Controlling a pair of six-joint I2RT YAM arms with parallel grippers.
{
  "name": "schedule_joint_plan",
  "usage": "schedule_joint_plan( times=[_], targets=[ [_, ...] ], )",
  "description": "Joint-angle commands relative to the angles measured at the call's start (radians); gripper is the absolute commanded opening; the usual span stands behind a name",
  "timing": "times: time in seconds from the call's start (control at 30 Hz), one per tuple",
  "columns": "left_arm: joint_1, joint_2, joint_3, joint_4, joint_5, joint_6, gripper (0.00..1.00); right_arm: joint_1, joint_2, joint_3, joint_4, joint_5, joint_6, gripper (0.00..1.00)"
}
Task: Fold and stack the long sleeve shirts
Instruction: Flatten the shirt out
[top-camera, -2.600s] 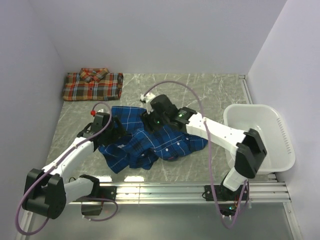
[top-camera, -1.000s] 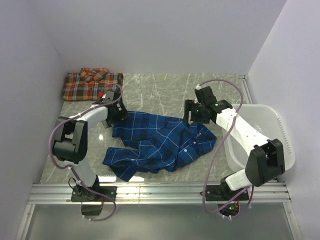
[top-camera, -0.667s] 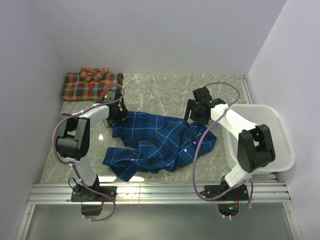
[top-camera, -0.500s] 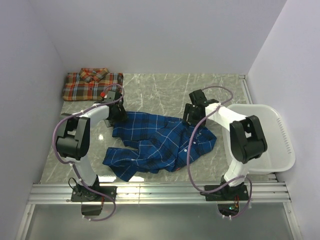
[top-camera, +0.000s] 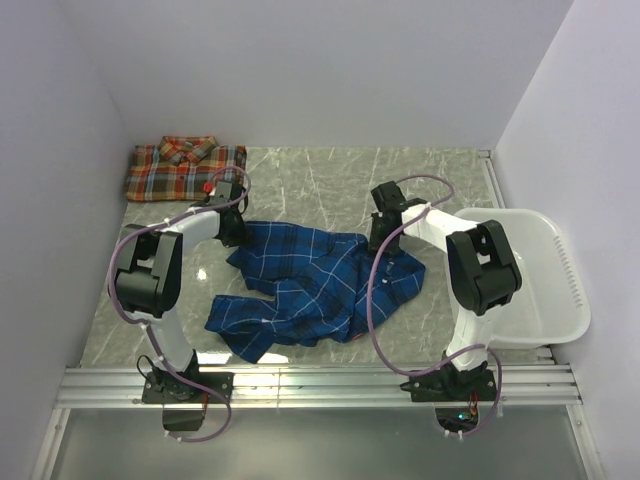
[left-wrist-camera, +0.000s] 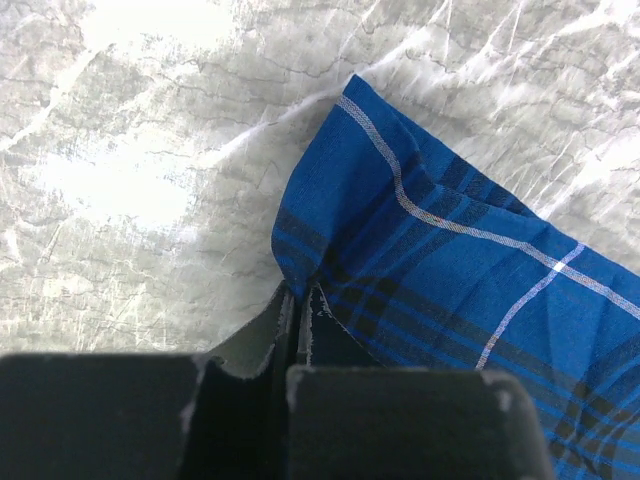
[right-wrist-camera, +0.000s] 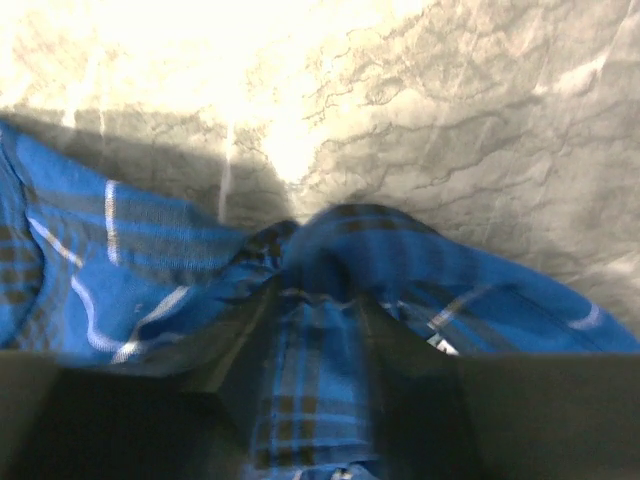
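A crumpled royal blue plaid shirt (top-camera: 310, 285) lies mid-table. My left gripper (top-camera: 232, 232) is at its far left corner; in the left wrist view the left gripper (left-wrist-camera: 298, 295) is shut, pinching the edge of the blue shirt (left-wrist-camera: 450, 230). My right gripper (top-camera: 383, 238) is down on the shirt's far right edge. Seen from the right wrist, the right gripper (right-wrist-camera: 315, 290) has a bunched fold of the blue shirt (right-wrist-camera: 330, 330) filling the gap between its fingers; that picture is blurred. The red-orange plaid shirt (top-camera: 185, 170) lies folded at the far left corner.
A white plastic basket (top-camera: 560, 290) stands at the right edge of the table, close to the right arm. Walls close in the left, back and right sides. A metal rail (top-camera: 320, 380) runs along the near edge.
The left gripper shut on the blue shirt's far left corner. The right gripper moved right toward the basket, dropped onto the shirt's far right edge and narrowed around a fold.
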Motion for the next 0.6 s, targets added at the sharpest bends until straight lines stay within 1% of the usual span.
schedule_joint_plan(
  times=[0.0,0.03,0.07,0.1,0.17,0.37,0.4,0.47,0.5,0.57],
  targets=[
    [-0.009,0.038,-0.009,-0.040,0.023,0.002,0.01,0.009,0.027,0.006,0.029,-0.016,-0.008,0.28],
    [-0.008,0.031,0.011,-0.043,0.015,0.007,0.01,0.009,0.022,0.012,0.031,-0.019,-0.008,0.18],
    [-0.006,0.023,0.024,-0.048,-0.002,0.010,0.01,0.011,0.020,0.018,0.028,-0.022,-0.008,0.05],
    [-0.005,0.005,0.062,-0.066,-0.010,0.021,0.01,0.011,0.017,0.032,0.026,-0.020,-0.008,0.00],
    [0.004,-0.009,0.109,-0.091,-0.025,0.030,0.01,0.008,0.004,0.049,0.025,-0.016,-0.007,0.00],
    [0.070,-0.083,0.352,-0.157,-0.048,0.061,0.01,0.009,-0.098,0.171,0.011,0.010,-0.004,0.00],
    [0.081,-0.095,0.426,-0.163,-0.038,0.068,0.00,0.008,-0.108,0.211,0.015,0.010,-0.007,0.00],
    [0.110,-0.098,0.509,-0.178,-0.022,0.078,0.01,0.008,-0.131,0.246,0.020,0.038,-0.001,0.00],
    [0.118,-0.094,0.600,-0.186,-0.014,0.082,0.01,0.008,-0.142,0.272,0.037,0.046,-0.001,0.00],
    [0.126,-0.082,0.700,-0.220,-0.005,0.108,0.01,0.006,-0.165,0.293,0.055,0.069,-0.002,0.00]
  ],
)
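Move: The left gripper already pinches the blue shirt's far left corner; the shirt's middle lies about 10 cm back and 16 cm right of it, and the folded red plaid shirt some 17 cm ahead and 10 cm left. The right fingers are half closed at the blue shirt's far edge, the fold to grip right between them, with the shirt's middle about 10 cm back and 12 cm left, and the white basket roughly 29 cm right and 7 cm back. Shut the right fingers on the fold of the far edge while the left keeps its pinch on the corner. Then lift both together, picking up speed and carrying forward: bring the left gripper up about 19 cm, some 10 cm forward and slightly left, the right up about 11 cm and 7 cm forward, tipping both hands' fingers outward roughly 20 degrees. ##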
